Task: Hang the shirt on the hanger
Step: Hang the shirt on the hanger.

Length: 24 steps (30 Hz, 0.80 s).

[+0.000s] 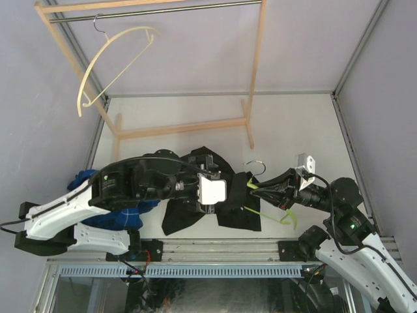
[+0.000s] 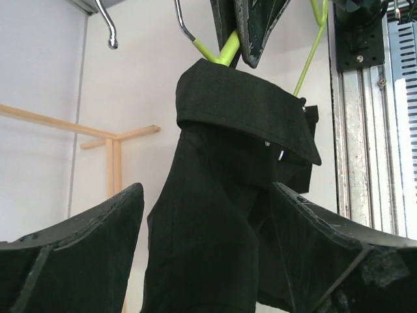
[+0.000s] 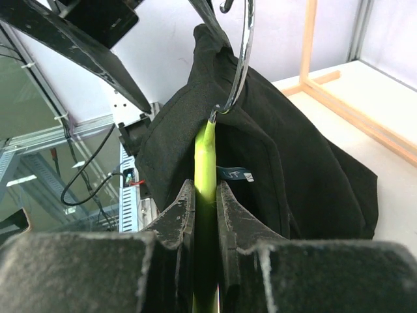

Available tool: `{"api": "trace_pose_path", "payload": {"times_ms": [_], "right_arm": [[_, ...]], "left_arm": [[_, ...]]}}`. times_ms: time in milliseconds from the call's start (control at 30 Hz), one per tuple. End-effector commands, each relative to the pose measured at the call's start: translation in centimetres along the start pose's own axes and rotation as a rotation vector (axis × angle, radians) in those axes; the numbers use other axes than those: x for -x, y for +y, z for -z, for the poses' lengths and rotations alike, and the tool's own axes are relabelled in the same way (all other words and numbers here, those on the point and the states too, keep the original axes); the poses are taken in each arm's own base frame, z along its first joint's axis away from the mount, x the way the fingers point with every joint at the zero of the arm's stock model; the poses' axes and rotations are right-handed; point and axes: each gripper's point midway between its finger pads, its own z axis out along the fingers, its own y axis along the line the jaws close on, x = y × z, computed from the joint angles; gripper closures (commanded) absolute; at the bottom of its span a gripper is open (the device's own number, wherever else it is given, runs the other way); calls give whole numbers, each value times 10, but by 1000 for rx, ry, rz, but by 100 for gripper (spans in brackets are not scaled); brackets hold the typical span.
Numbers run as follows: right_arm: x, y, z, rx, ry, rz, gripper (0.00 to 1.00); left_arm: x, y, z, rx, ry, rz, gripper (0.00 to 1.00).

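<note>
The black shirt (image 1: 238,208) hangs bunched between the two arms, its folded collar (image 2: 247,111) draped over the neck of the lime-green hanger (image 1: 287,218). My right gripper (image 3: 205,189) is shut on the hanger's green neck, just below the silver hook (image 3: 244,59). In the top view it (image 1: 258,187) holds the hanger above the table's front. My left gripper (image 2: 207,189) stands open, its jaws wide apart on either side of the hanging shirt body (image 2: 208,235). The far hanger arm is hidden inside the cloth.
A cream hanger (image 1: 111,59) hangs from the rail of the wooden rack (image 1: 182,127) at the back. A blue plaid shirt (image 1: 85,179) lies under the left arm. An aluminium rail (image 1: 215,246) runs along the near edge.
</note>
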Motion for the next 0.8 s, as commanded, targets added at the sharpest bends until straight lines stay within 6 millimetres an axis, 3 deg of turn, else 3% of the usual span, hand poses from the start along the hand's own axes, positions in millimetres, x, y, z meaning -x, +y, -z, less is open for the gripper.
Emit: {"api": "trace_pose_path", "payload": {"times_ms": [0,267,500,767], "right_arm": [[36,22,3,87,-77,102,100],[34,30,1,143,-50,101,100],[28,32,-6,178,-18,107,100],[26,32,-6,170,-15,119,100]], "left_arm": [[-5,-4,-6,-19,15,8,21],[-8,-5,-13,-28,27,19,32],[0,-22,-22,-138,9,40,40],[-5,-31,-27,-178,35,57,66]]}}
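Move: The shirt cloth just below the collar, where the half-open left hand is heading, lies about 4 cm to its right, 2 cm back and 6 cm below. The held green hanger's neck is roughly 9 cm to the left hand's right, level fore and aft, 3 cm lower; the hook stands some 5 cm ahead and 8 cm right, about 1 cm lower. From the right hand, already pinching the hanger, the collar lies about 4 cm left and 2 cm below, level fore and aft. Left hand sinks some 4 cm and rightward, half-closing around the shirt; right draws its hanger back slightly. ##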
